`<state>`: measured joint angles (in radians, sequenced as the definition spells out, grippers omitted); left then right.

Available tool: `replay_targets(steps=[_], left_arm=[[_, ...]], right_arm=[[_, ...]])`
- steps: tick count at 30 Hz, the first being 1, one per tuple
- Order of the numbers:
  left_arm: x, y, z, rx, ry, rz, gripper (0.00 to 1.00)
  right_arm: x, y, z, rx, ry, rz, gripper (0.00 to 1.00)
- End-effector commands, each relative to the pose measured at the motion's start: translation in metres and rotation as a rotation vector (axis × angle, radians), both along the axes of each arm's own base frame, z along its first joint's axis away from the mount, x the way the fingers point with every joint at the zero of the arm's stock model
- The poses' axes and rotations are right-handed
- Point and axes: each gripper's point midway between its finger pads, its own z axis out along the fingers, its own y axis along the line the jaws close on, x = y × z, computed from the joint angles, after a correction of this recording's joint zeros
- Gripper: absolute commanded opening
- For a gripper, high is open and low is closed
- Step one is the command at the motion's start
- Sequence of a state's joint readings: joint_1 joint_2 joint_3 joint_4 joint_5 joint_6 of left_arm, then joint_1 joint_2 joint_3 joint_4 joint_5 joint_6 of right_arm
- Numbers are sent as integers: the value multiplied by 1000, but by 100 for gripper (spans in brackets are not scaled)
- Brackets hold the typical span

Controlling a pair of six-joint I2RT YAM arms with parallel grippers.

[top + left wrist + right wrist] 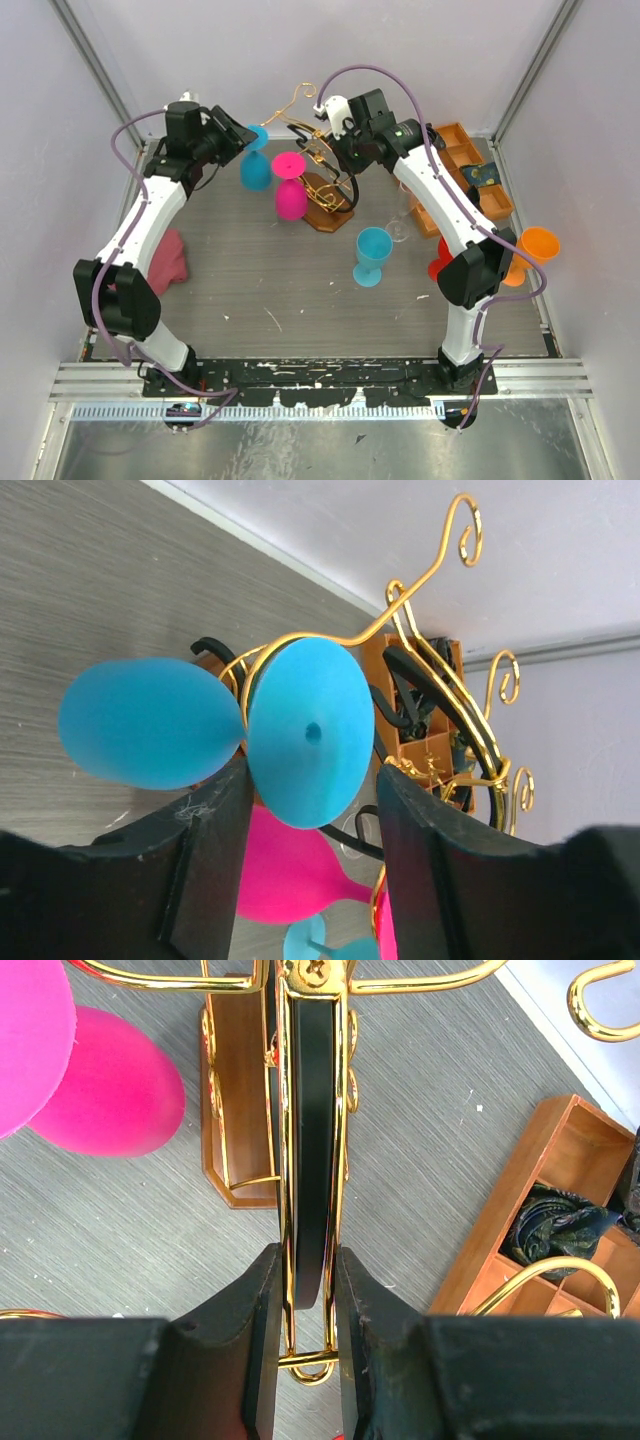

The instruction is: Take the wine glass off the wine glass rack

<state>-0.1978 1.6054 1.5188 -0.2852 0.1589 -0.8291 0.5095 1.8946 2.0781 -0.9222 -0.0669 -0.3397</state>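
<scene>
A blue wine glass [254, 168] hangs upside down from the left arm of the gold wire wine glass rack [318, 160]. In the left wrist view its round foot [310, 730] sits in the rack's wire [488, 770], with its bowl [145, 735] to the left. My left gripper [312, 775] is open and straddles the foot's lower edge, with only slim gaps at its fingers [215, 850]. A pink glass [290, 195] hangs beside the blue one. My right gripper [308, 1260] is shut on the rack's upright gold wire loop [285, 1160] above the wooden base [235, 1090].
Another blue glass [372, 255] stands on the table in front of the rack. An orange glass [540, 245] and a red one [438, 262] are by the right arm. A compartmented wooden tray [470, 165] lies at the back right. A pink cloth [170, 260] lies at the left.
</scene>
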Motion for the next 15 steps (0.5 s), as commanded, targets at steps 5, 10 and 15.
replay_targets(steps=[5,10,15], left_arm=[[2,-2,11,-34,-30,-6,36],[-2,13,14,-17,-55,49,21],[4,33,20,-3,-86,129,0]], right_arm=[[-14,6,87,120,-203,59,7],[-13,7,85,118,-198,58,7],[-13,5,83,111,-198,53,7]])
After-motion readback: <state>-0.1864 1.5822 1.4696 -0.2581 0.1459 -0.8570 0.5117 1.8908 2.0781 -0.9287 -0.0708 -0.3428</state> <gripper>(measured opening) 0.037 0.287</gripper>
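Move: The blue wine glass hangs foot-up on the rack, its foot between and just past the left fingertips; its middle is about 1 cm ahead, 2 cm right and 5 cm below that hand. The pink glass is some 8 cm right, 8 cm back and 9 cm below; the rack's middle about 15 cm right, 3 cm back and 10 cm below. From the right hand, the blue glass is roughly 19 cm left, 3 cm ahead and 2 cm lower. Sinking only about 1.5 cm, then coming back up 1 cm and easing slightly left, the left hand stays at the blue wine glass's foot and shuts its fingers from two-thirds open to nearly closed, pinching the near edge of the foot disc between the pads. The right hand stays put and keeps its grip on the rack's frame. ##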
